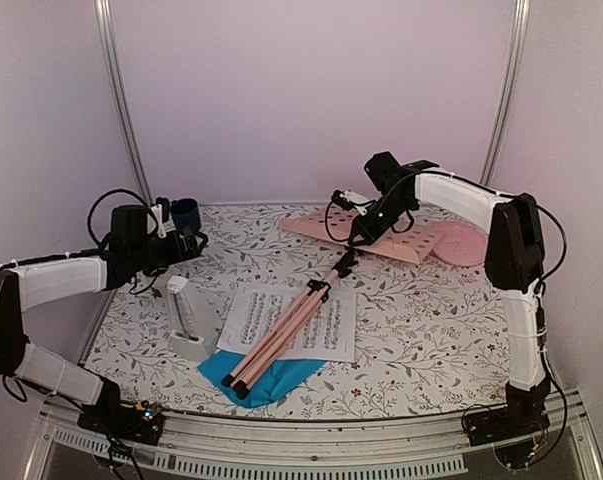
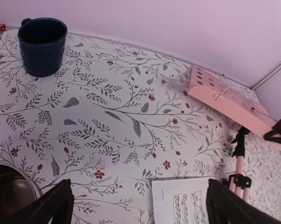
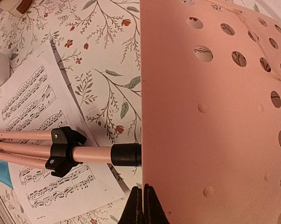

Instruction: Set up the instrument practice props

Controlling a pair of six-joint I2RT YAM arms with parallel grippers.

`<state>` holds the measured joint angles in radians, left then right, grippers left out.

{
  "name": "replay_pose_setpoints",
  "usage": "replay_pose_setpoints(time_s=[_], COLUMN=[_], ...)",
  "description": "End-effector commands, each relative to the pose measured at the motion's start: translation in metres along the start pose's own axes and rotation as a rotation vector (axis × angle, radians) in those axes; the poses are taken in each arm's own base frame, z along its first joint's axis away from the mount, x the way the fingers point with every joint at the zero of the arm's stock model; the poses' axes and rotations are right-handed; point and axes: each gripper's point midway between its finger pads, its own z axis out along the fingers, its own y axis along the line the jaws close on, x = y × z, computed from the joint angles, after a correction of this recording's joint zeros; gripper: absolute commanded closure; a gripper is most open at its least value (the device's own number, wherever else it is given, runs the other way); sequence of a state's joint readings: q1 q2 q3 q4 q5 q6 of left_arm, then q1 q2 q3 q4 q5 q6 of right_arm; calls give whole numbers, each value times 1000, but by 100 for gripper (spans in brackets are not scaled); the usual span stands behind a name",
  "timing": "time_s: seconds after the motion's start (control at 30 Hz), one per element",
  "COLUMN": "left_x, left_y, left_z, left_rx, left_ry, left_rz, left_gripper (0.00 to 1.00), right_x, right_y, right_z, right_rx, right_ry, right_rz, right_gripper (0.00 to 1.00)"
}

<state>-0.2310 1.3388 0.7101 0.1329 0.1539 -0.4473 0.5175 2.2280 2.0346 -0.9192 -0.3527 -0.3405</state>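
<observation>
The pink music stand lies folded on the table, its legs (image 1: 281,335) across the white sheet of music (image 1: 326,325) and the bright blue sheet (image 1: 271,380). Its hole-punched tray (image 1: 406,238) rests at the back. My right gripper (image 3: 143,192) is shut on the tray's (image 3: 210,116) near edge, just below where the black-collared pole (image 3: 91,154) joins it. The white pyramid metronome (image 1: 188,318) stands upright at the left. My left gripper (image 2: 140,205) hovers open above the table, with the white sheet's corner (image 2: 182,203) between its fingers and nothing held.
A dark blue cup (image 2: 42,46) stands at the back left, beyond my left gripper (image 1: 186,245). A round pink plate (image 1: 465,243) lies right of the tray, under my right arm. Walls close in the back and both sides.
</observation>
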Motion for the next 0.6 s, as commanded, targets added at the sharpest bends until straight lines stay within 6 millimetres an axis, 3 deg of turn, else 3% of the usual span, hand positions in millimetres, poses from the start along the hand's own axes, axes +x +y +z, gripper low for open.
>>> replay_pose_setpoints(time_s=[0.0, 0.37, 0.57], left_x=[-11, -44, -62], left_y=[-13, -32, -45], left_z=[-10, -36, -53], left_rx=[41, 53, 65], left_ry=[-44, -134, -187], left_rz=[1, 9, 24], left_gripper=[1, 1, 1], right_x=[-63, -104, -119], right_y=[40, 85, 111], right_z=[-96, -228, -312], right_rx=[67, 270, 428], right_ry=[-233, -503, -695], right_rz=[-131, -245, -302], right_gripper=[100, 100, 100])
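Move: The music stand's pink desk is already pinched at its near edge by the right hand, its middle about 8 cm farther out, 3 cm right and slightly below. The folded tripod runs back to feet about 37 cm back and 21 cm left, 12 cm lower, on the blue folder; the sheet music lies about 22 cm back, 12 cm left. The pink plate lies some 4 cm ahead, 20 cm right. From the left hand the desk is roughly 12 cm ahead, 33 cm right. The music stand's desk is hoisted by its near edge, just right of the tripod's neck: the right hand keeps its pinch and climbs about 19 cm, slowly at first and then fast, drawing back about 7 cm while its fingertips swing some 25 degrees forward. The empty left hand rises about 6 cm, staying wide open, and tips up slightly. ##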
